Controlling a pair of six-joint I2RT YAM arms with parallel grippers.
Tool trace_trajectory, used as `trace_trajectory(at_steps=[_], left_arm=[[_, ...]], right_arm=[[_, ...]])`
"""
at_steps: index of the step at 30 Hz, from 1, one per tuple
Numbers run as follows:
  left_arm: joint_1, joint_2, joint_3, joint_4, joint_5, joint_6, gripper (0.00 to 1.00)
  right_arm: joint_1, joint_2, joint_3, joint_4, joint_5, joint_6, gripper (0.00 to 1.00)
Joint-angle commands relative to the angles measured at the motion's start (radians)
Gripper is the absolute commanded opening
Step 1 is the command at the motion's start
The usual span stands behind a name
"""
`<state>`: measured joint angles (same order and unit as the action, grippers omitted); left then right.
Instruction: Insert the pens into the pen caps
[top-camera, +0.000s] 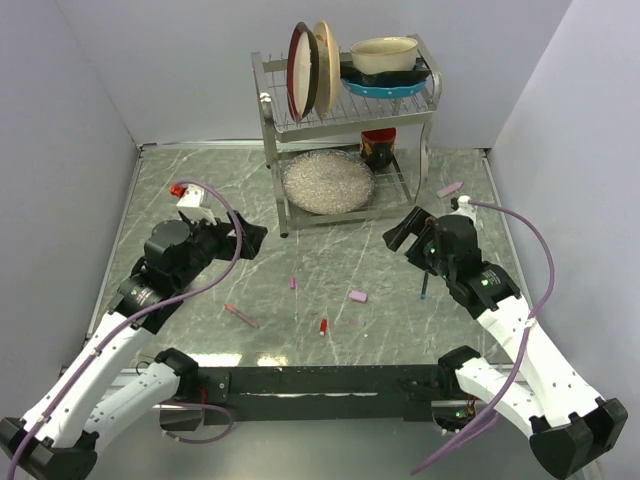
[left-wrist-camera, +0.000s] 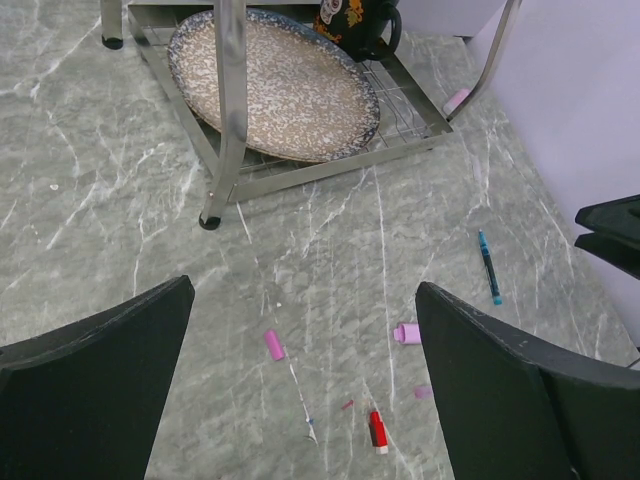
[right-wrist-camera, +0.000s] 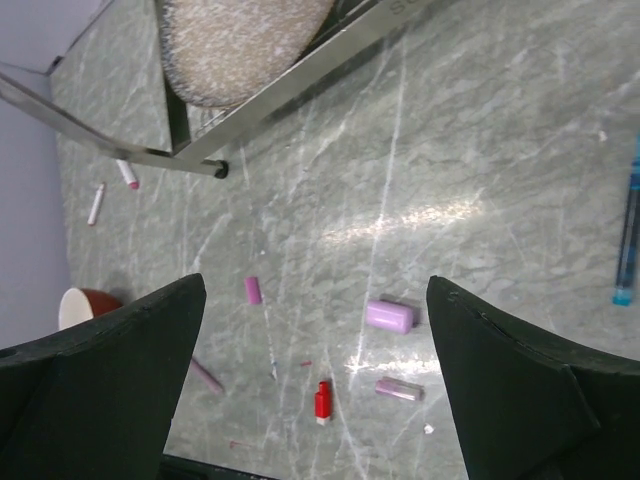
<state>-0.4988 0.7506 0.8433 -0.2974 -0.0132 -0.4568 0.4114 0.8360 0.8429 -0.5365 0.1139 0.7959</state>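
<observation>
Caps lie on the table between my arms: a red cap (top-camera: 323, 326), a magenta cap (top-camera: 292, 283) and a pale pink cap (top-camera: 357, 296). They also show in the left wrist view: red (left-wrist-camera: 378, 431), magenta (left-wrist-camera: 273, 344), pale pink (left-wrist-camera: 406, 333). A reddish-pink pen (top-camera: 241, 315) lies front left and a dark blue pen (top-camera: 424, 288) lies right. A wide pale pink pen (top-camera: 449, 189) lies by the rack's right leg. Two white pens (right-wrist-camera: 97, 203) lie far off in the right wrist view. My left gripper (top-camera: 245, 238) and right gripper (top-camera: 405, 232) hover above the table, both open and empty.
A metal dish rack (top-camera: 270, 150) stands at the back with plates and a bowl on top. A speckled plate (top-camera: 327, 182) and a dark mug (top-camera: 377, 148) sit on its lower shelf. A red cup (right-wrist-camera: 85, 303) stands at the left. Walls enclose three sides.
</observation>
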Motion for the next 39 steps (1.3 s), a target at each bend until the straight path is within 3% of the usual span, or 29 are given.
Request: trace_trajectory(at_steps=[1, 7, 14, 16, 17, 19, 23, 28, 39], left_arm=[[0.005, -0.01, 0.0, 0.034, 0.016, 0.017, 0.99], [0.005, -0.022, 0.0, 0.03, 0.016, 0.015, 0.99], [0.005, -0.043, -0.007, 0.041, 0.016, 0.009, 0.99], [0.005, -0.048, -0.012, 0.043, 0.016, 0.007, 0.99], [0.005, -0.05, -0.012, 0.044, 0.016, 0.007, 0.99], [0.005, -0.05, -0.01, 0.041, 0.015, 0.009, 0.99], [0.005, -0.051, -0.012, 0.044, 0.016, 0.007, 0.99], [0.005, -0.051, -0.015, 0.049, 0.018, 0.006, 1.0], [0.005, -0.051, -0.013, 0.05, 0.016, 0.006, 1.0]], right_arm=[[-0.006, -0.017, 0.01, -0.036, 0.084, 0.014, 1.0], [-0.005, 0.029, 0.007, -0.117, 0.09, -0.006, 0.99], [-0.008, 0.219, 0.004, -0.253, 0.216, 0.022, 0.94], [-0.006, 0.288, 0.016, -0.275, 0.26, 0.006, 0.88], [-0.006, 0.325, 0.031, -0.305, 0.314, 0.008, 0.8], [-0.014, 0.342, 0.025, -0.316, 0.354, 0.012, 0.72], [-0.083, 0.374, -0.024, -0.235, 0.287, -0.053, 0.6], [-0.201, 0.394, -0.076, -0.145, 0.121, -0.144, 0.57], [-0.229, 0.508, -0.059, -0.105, 0.119, -0.185, 0.46]])
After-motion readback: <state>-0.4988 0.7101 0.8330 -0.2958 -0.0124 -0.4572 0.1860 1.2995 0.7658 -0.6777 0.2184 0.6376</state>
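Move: The blue pen lies flat about 21 cm below the right hand, some 10 cm to its right and 3 cm ahead, pointing roughly forward. At the same table level, the purple cap is about 7 cm to the hand's left and 1 cm back. The clear pink cap is 7 cm left and 7 cm back, the red marker about 15 cm left and 9 cm back. From the left hand, the blue pen is roughly 38 cm right, 5 cm ahead and 28 cm down. Towards the blue pen's near end, the right hand drops steeply, some 17 cm, while swinging about 9 cm to the right. The wrist tips about 35 degrees so the fingers point nearly straight down, its left side dipping as it goes, and the wide-open fingers close to about half. They stop short of gripping, and no touch on the pen can be seen. ##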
